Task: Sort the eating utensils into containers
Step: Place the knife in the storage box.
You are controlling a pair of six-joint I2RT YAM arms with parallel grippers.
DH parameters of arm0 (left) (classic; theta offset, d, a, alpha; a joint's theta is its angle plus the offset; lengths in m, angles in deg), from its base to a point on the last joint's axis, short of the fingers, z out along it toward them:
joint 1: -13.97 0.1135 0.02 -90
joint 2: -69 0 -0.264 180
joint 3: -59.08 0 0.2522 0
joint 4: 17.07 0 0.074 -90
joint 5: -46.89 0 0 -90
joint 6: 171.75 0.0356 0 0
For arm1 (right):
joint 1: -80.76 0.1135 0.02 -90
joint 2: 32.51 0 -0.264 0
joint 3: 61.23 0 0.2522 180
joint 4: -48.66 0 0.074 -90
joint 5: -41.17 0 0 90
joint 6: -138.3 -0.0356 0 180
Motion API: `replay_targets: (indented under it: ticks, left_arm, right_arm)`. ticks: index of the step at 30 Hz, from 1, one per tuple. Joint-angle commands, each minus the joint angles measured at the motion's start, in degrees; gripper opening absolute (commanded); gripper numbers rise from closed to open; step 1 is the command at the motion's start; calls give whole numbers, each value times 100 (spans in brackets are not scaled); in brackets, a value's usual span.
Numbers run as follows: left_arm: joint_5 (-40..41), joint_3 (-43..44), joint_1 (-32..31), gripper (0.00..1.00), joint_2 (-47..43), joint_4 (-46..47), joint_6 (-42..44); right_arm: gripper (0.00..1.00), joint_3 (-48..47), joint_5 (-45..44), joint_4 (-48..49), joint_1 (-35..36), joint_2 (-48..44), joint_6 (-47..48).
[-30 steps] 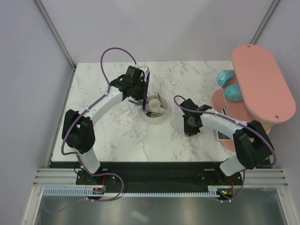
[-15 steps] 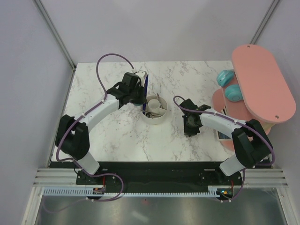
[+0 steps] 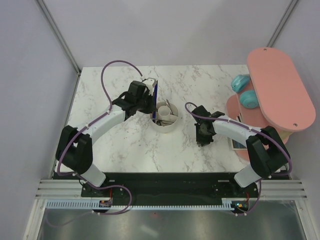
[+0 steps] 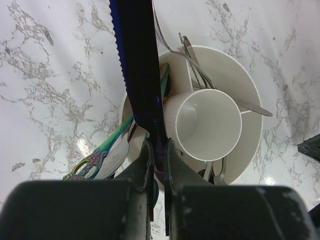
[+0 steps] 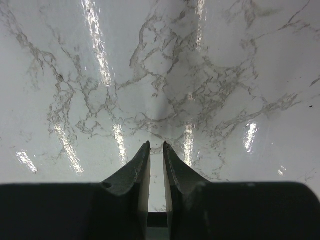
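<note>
The container is a white round holder (image 4: 251, 102) with a central cup (image 4: 209, 125); it sits mid-table (image 3: 169, 125). My left gripper (image 4: 157, 149) is shut on a dark blue, serrated-edged utensil (image 4: 136, 65), held over the holder's left rim (image 3: 156, 90). Silver forks (image 4: 194, 60) and a rainbow-handled utensil (image 4: 95, 159) stand in the ring sections. My right gripper (image 5: 156, 145) hovers low over bare marble right of the holder (image 3: 204, 135). Its fingers are a narrow gap apart with nothing between them.
A large pink oval board (image 3: 280, 90) on a pink stand stands at the right edge, with two teal objects (image 3: 244, 90) beside it. The marble table (image 3: 115, 150) is bounded by grey walls at the back and sides.
My left arm has swung its elbow outward to the left, and its gripper with the blue utensil has shifted slightly nearer over the holder. The right arm has not moved.
</note>
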Motion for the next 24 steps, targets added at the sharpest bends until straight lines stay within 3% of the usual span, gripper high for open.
replay_targets:
  ticks: [1, 10, 14, 24]
  left_arm:
    - [-119, -20, 32, 2, -278, 241, 348]
    - [-172, -82, 32, 15, -304, 223, 498]
    - [-172, -134, 32, 28, -339, 223, 551]
    - [-136, -152, 32, 30, -357, 241, 568]
  right_arm:
    - [23, -171, 3, 111, -35, 64, 8]
    - [23, -145, 20, 103, -53, 55, -10]
    - [23, -145, 20, 111, -62, 64, -10]
    - [23, -136, 47, 120, -88, 116, -19]
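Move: Just to the right of the left hand, which still grips the upright knife, lies the round storage box, its middle about 5 cm right, 1 cm ahead and 10 cm below. The white cup stands at its centre, roughly 8 cm under the hand. Fork handles jut out some 6 cm ahead and 7 cm right; the teal-handled spoons stick out about 3 cm left, level with it. From the right hand the box is about 11 cm ahead and 17 cm left. Letting go of the knife over the box's left compartment, beside the white cup, the left hand stays nearly in place and opens its fingers from almost shut to about a third. It eases only some half a centimetre back as they part, with barely a turn of the wrist, while the handle points down between the finger pads. ##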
